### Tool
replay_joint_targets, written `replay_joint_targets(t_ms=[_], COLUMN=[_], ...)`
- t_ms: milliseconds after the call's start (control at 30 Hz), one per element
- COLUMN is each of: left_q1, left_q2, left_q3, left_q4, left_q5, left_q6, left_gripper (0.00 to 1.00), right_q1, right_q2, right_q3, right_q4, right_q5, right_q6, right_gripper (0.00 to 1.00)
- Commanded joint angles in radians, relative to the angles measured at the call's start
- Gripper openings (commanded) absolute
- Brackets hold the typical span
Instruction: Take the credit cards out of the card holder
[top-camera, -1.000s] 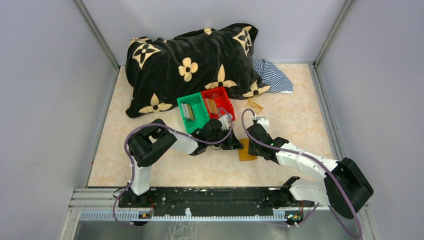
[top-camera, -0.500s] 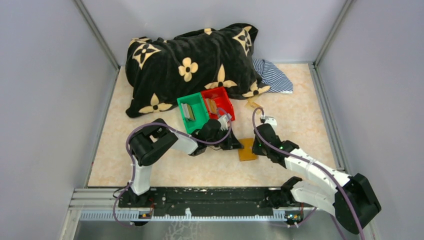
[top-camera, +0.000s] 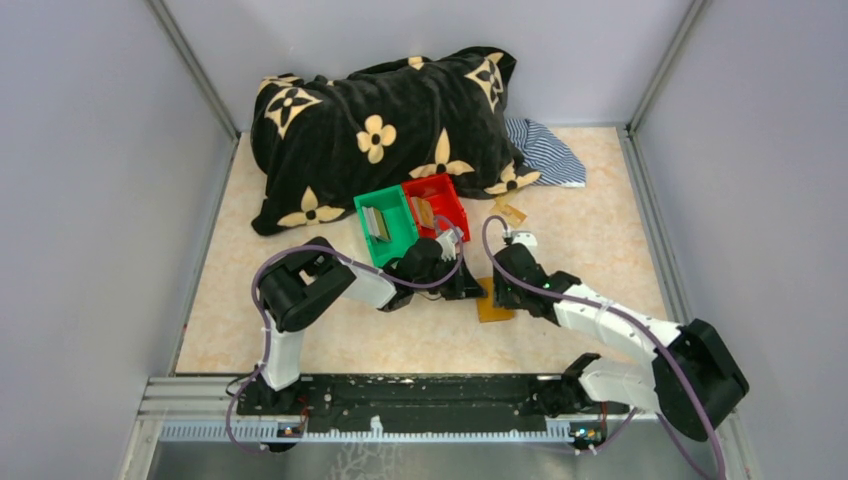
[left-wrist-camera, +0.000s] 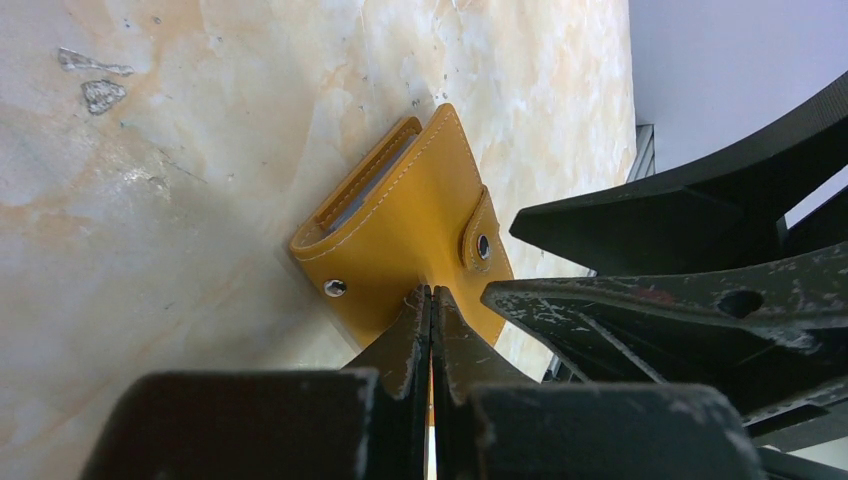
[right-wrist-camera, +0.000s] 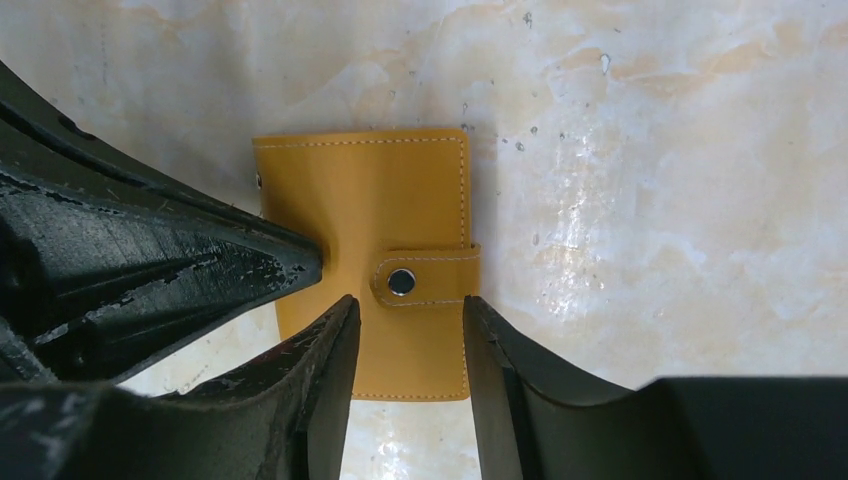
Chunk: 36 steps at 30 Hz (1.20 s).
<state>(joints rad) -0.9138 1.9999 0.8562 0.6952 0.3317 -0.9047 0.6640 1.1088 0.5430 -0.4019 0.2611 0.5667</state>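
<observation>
The tan-yellow card holder (top-camera: 492, 309) lies folded on the table, its strap tab (right-wrist-camera: 425, 274) snapped over the edge. A grey layer shows in its open end (left-wrist-camera: 366, 194); I cannot tell if it is a card. My left gripper (left-wrist-camera: 431, 292) is shut, its tips resting on the card holder (left-wrist-camera: 400, 235) from the left. My right gripper (right-wrist-camera: 405, 305) hangs open over the card holder (right-wrist-camera: 370, 195), one finger on each side of the strap tab. A grey credit card (top-camera: 376, 224) stands in the green bin (top-camera: 397, 243), a tan one (top-camera: 424, 213) in the red bin (top-camera: 451, 203).
The two bins stand side by side just behind my left gripper (top-camera: 468, 290). A black flowered pillow (top-camera: 385, 125) and a striped cloth (top-camera: 545, 150) lie at the back. A small flat tan piece (top-camera: 508, 210) lies right of the red bin. Grey walls enclose the table.
The right gripper drew off to the right half a second ago and has come back over the card holder. The left gripper and the holder have stayed put.
</observation>
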Motion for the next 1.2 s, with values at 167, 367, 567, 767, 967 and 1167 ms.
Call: replay_joint_targets(t_ms=[167,367,567,767,967,1167], left_q1=[0.004,0.003,0.003,0.003,0.007,0.007], left_q2=[0.03,0.029,0.031,0.03,0.042,0.041], left_q3=[-0.009,-0.003,-0.003,-0.009,-0.012,-0.01], left_q4=[-0.136,-0.143,-0.143,-0.143,-0.125,-0.119], left_q5=[-0.03,-0.034,-0.029,-0.029,-0.012,-0.01], left_q6=[0.05,0.057,0.059,0.061,0.047,0.046], left_gripper=[0.0,0.0,0.0,0.0,0.0,0.0], right_q1=[0.039,0.039,0.039,0.036,-0.019,-0.107], right_q2=[0.103,0.117,0.142,0.13,0.017,-0.097], right_q3=[0.08,0.069,0.069,0.046,0.0,-0.037], right_q4=[0.027,0.026,0.031,0.043,0.056,-0.004], right_q5=[0.072,0.098,0.096,0.075,-0.012,-0.021], right_q6=[-0.033,-0.008,0.024,0.047,0.071,0.045], right_gripper=[0.4,0.34,0.02,0.0,0.0,0.0])
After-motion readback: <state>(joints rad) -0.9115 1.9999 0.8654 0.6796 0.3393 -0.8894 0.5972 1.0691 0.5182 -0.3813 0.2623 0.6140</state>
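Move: The snap on the card holder's strap lies about 1 cm ahead of and 1 cm below the right gripper, between its open fingers. The holder's middle is about 1 cm ahead and 1 cm left; a tan card lies roughly 17 cm straight ahead, and the red box some 17 cm ahead and 13 cm left. From the left gripper, whose shut tips already rest on the holder, the snap is about 3 cm to the right, level fore and aft, and 1 cm below. Lower the right gripper about 1 cm over the strap while easing it some 1 cm forward, then shut its fingers to pinch the strap's end. Peel the strap up and to the right by a little over 1 cm each, rolling the hand's left side up slightly. Keep the left gripper still, its closed tips holding the card holder down. ##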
